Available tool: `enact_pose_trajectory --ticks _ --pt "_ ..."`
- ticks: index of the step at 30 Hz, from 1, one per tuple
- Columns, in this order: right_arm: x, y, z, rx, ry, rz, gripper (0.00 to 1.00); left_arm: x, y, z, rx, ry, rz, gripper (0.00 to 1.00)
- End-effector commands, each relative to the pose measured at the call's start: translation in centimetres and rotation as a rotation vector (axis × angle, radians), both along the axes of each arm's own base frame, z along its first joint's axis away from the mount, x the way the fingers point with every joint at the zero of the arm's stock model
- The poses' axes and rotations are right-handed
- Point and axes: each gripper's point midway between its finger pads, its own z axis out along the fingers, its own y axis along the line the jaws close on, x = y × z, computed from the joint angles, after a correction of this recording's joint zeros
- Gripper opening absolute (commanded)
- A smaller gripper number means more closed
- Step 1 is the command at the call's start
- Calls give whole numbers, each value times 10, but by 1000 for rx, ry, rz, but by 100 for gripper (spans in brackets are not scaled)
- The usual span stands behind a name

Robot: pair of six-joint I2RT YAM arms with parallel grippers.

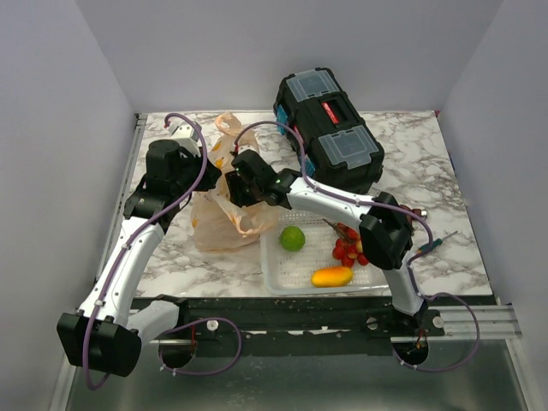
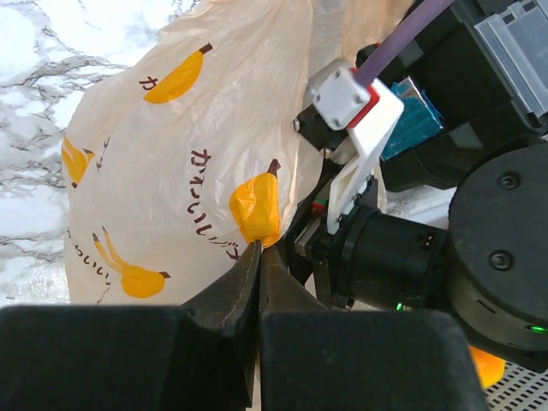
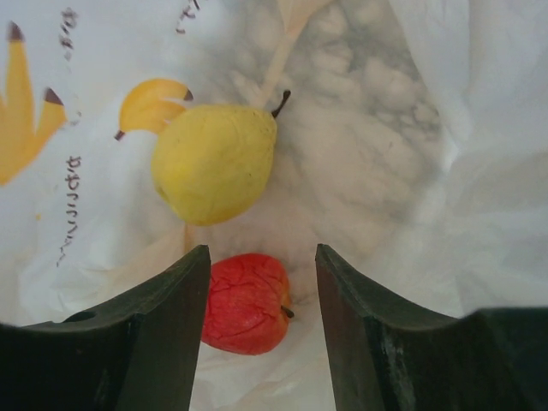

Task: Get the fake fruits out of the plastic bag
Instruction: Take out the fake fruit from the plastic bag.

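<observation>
The peach-tan plastic bag [image 1: 221, 218] with banana prints lies left of centre; it also fills the left wrist view [image 2: 163, 171]. My left gripper [image 2: 259, 248] is shut on a fold of the bag. My right gripper [image 3: 261, 257] is open inside the bag. A red round fruit [image 3: 248, 304] lies between its fingers, against the left one. A yellow pear [image 3: 214, 163] lies just beyond. In the top view the right gripper [image 1: 233, 181] sits at the bag's mouth. The bunch of red berries [image 1: 347, 248] lies in the basket.
A white mesh basket [image 1: 274, 272] at the front centre holds a green ball [image 1: 293, 238] and an orange oblong fruit [image 1: 332, 276]. A black toolbox [image 1: 330, 128] stands at the back right. A screwdriver [image 1: 437, 244] lies at the right.
</observation>
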Motion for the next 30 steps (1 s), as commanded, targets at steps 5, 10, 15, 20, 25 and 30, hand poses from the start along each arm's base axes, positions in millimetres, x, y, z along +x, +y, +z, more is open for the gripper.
enact_pose_trajectory --ticks 5,10,15,20,25,30 --pt "-31 -11 -31 -72 66 124 69 -1 -1 19 -22 -50 -11 0" --pt "-43 -15 -48 -117 74 150 76 0 0 18 -20 -49 -7 0" --pt "-52 -13 -50 -128 66 179 86 0 -1 18 -21 -47 -10 0" --pt "-57 -5 -51 -117 67 217 89 0 0 17 -18 -46 -7 0" --pt "-70 7 -51 -77 96 294 90 0 0 18 -18 -48 -6 0" --pt "-87 24 -23 54 84 401 92 1 0 18 -18 -48 -6 0"
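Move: Below and behind the half-open right hand, already inside the bag, the red apple lies about 4 cm back, 1 cm left and 8 cm down. The yellow pear sits level with this hand, some 7 cm to its left and 7 cm down; the green fruit in the tray is roughly 9 cm back, 13 cm right and 9 cm down. From the left hand, pinching the bag, the apple is about 3 cm back, 4 cm right and 21 cm below. Sinking about 5 cm while drawing back, the right hand lowers inside the bag towards the red apple, then carries on back at that depth, some 6 cm in all, turning about 15 degrees counter-clockwise. Its fingers spread from half to nearly fully open, to either side of the apple, not yet closing. The left hand stays still, keeping its pinch on the bag wall. ##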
